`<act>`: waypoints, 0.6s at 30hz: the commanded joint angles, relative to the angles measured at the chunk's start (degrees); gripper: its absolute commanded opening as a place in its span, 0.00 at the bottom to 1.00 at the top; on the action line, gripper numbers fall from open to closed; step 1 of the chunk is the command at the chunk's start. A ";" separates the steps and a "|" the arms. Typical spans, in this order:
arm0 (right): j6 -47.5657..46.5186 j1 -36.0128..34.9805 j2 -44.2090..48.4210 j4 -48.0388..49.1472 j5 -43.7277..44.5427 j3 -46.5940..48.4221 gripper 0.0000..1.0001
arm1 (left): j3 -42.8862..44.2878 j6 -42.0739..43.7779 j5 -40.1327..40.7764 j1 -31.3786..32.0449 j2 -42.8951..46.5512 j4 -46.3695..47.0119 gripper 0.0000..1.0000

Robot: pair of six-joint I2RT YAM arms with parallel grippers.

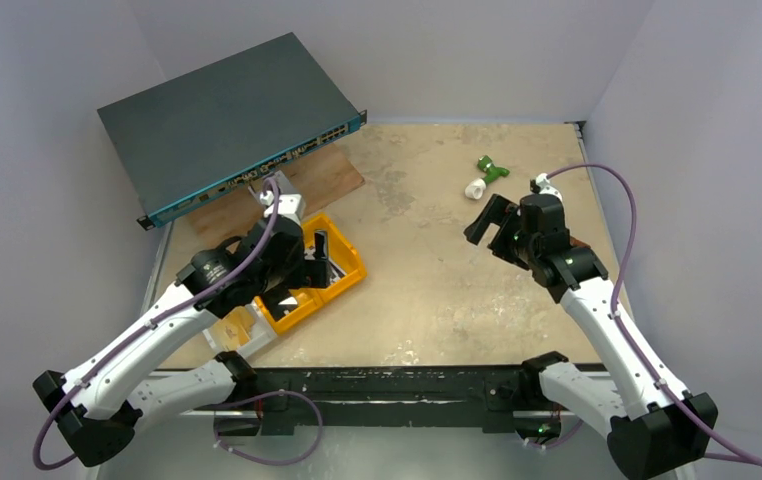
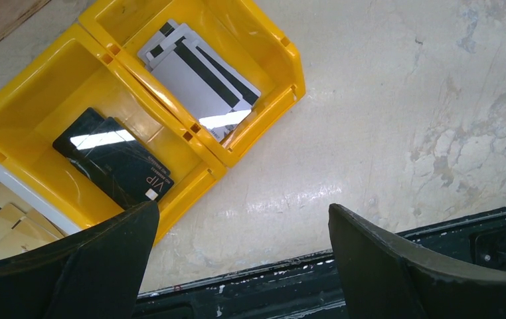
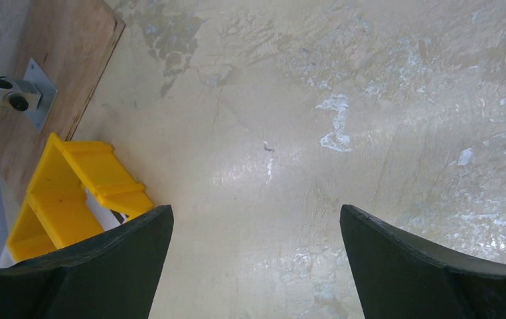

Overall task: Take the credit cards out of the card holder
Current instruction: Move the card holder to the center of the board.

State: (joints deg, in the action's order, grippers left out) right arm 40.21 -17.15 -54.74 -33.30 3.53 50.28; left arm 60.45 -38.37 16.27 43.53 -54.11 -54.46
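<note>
Only a brown edge of the card holder shows, from behind the right gripper in the top view. Several pale grey credit cards (image 2: 194, 83) with black stripes lie stacked in one compartment of a yellow bin (image 2: 263, 100). My left gripper (image 2: 244, 205) hangs open over bare table by the bin's near corner, nothing between its fingers. From above, the left gripper (image 1: 309, 268) sits over the yellow bin (image 1: 352, 272) and hides most of it. My right gripper (image 1: 487, 222) hovers at the right of the table. In its wrist view the right gripper (image 3: 256, 207) stands open over bare tabletop, holding nothing.
Black VIP cards (image 2: 114, 159) lie in the bin's other compartment. Gold cards (image 2: 8, 222) sit in a white tray beside it. A dark network switch (image 1: 227, 120) leans over a wooden board (image 1: 327, 180) at back left. A green and white part (image 1: 484, 175) lies at back right.
</note>
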 commanded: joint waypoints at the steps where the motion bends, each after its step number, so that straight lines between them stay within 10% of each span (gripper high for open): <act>1: 2.20 0.03 -0.49 -0.81 4.29 2.57 0.99 | 1.98 0.86 -1.23 0.09 -0.32 1.26 1.00; 18: -0.17 21.14 -15.45 7.88 14.77 1.79 0.98 | 0.64 2.59 -7.15 -0.02 1.20 -0.19 1.00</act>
State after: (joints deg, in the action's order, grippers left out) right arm 40.42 1.23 -68.97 -30.83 11.92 52.07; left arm 60.45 -37.74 11.35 43.53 -53.82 -54.52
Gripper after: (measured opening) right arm 0.984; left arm 0.998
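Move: The brown card holder lies flat on the board, about 23 cm to the right hand's right, some 2 cm farther out and roughly 17 cm below. The green-and-white fitting is about 19 cm ahead of that hand and 4 cm to its right, also down on the board. From the left hand the card holder is some 60 cm to the right, about 9 cm ahead and 18 cm below. The open right hand swings about 12 cm right towards the card holder, sinking, reaching forward, turning 25 degrees clockwise. ##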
